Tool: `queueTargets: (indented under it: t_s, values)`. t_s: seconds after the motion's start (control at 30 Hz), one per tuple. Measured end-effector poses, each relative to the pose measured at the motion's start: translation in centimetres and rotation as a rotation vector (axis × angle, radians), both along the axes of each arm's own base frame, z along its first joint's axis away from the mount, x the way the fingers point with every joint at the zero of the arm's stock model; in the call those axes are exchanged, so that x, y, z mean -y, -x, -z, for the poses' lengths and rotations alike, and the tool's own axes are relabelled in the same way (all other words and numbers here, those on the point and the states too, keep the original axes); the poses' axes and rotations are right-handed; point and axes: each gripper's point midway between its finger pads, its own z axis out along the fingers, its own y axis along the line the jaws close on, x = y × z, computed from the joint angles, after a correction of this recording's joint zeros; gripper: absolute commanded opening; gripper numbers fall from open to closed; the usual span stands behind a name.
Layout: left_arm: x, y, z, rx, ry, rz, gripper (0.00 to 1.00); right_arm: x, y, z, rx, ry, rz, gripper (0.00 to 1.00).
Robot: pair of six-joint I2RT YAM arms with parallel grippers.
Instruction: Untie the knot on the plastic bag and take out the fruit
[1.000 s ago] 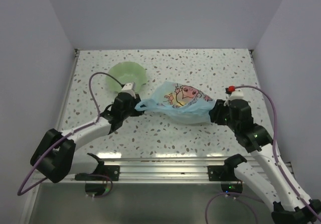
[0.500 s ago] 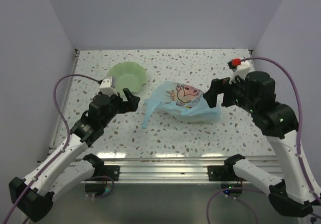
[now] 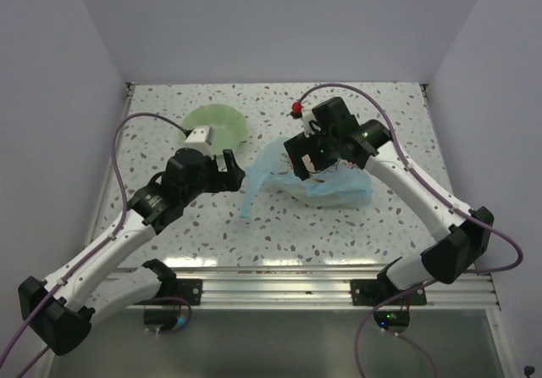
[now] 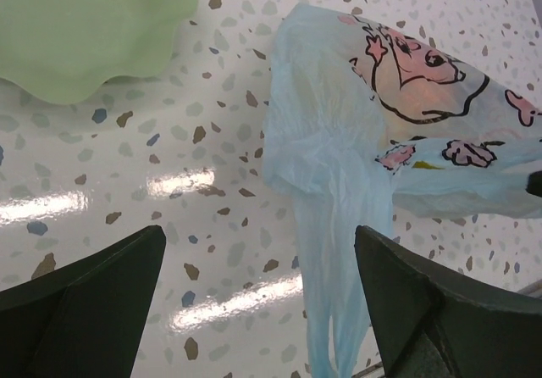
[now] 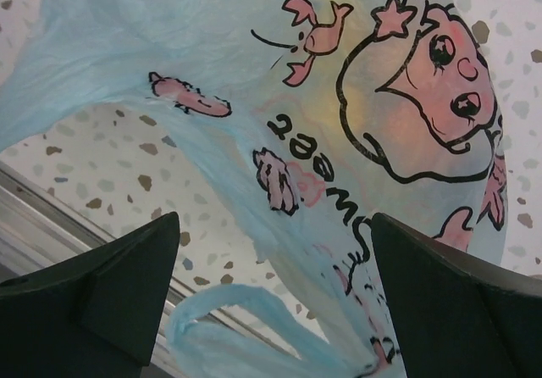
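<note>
The plastic bag (image 3: 326, 183) lies slumped mid-table, light blue with a pink cartoon print (image 5: 423, 81). One handle strip (image 3: 248, 200) trails loose toward the front left, and a handle loop (image 5: 222, 308) curls below the right jaws. No knot shows in any view. The fruit is hidden inside the bag; only faint yellow and orange tints show through the film (image 4: 421, 98). My left gripper (image 3: 230, 171) hovers open just left of the bag, the strip (image 4: 347, 293) by its right finger. My right gripper (image 3: 303, 164) hangs open over the bag's top, holding nothing.
A pale green wavy-rimmed bowl (image 3: 217, 124) stands at the back left, just behind the left gripper, and shows in the left wrist view as the bowl (image 4: 85, 30). Speckled tabletop (image 3: 381, 115) surrounds the bag. A metal rail (image 3: 279, 269) runs along the near edge.
Both grippers opened and let go of the bag's ends; the bag slumped. The right arm swung from the bag's right end to above its top. The left arm pulled back, then neared again.
</note>
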Motion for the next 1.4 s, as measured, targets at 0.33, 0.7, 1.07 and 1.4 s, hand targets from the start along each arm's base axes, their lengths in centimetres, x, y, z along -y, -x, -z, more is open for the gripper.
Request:
queueTargets:
  t_s: [0.33, 0.7, 1.07, 1.4]
  values:
    - [2.8, 1.7, 1.6, -0.039, -0.048, 0.084, 1.0, 0.6, -2.0, 5.1, -0.014, 0.146, 0.011, 0.94]
    - [5.1, 1.6, 1.7, -0.064, -0.051, 0.114, 1.0, 1.5, -1.8, 9.0, -0.064, 0.226, 0.012, 0.23]
    - [8.8, 2.1, -3.4, -0.002, 0.072, 0.154, 1.0, 0.0, -3.4, 3.6, 0.078, 0.01, 0.165, 0.0]
    - [14.5, 1.6, -5.5, 0.034, 0.187, 0.141, 0.99, -1.0, -3.2, -1.6, 0.172, -0.203, 0.231, 0.0]
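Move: For my right hand, the upper rim of the plastic bag's mouth lies some 9 cm below, about 2 cm ahead and 1 cm to the right; the hidden fruit sits beyond it, roughly 5 cm ahead, 2 cm right and 16 cm down. From my left hand the fruit is about 7 cm ahead, 22 cm right and 15 cm down. The bag's loose strap hangs 6 cm to its right, level with it; the green bowl is 20 cm ahead, 6 cm left. Both are about 16 cm lower. With my right hand I sink about 9 cm onto the bag, close my fingers on the mouth's upper rim, then lift it some 11 cm and a little forward, the wrist rolling back about 25 degrees on the way up. My open left hand travels about 15 cm right towards the fruit, dipping, rising over the bag's near-left part, then just starting down, fingers still wide. ##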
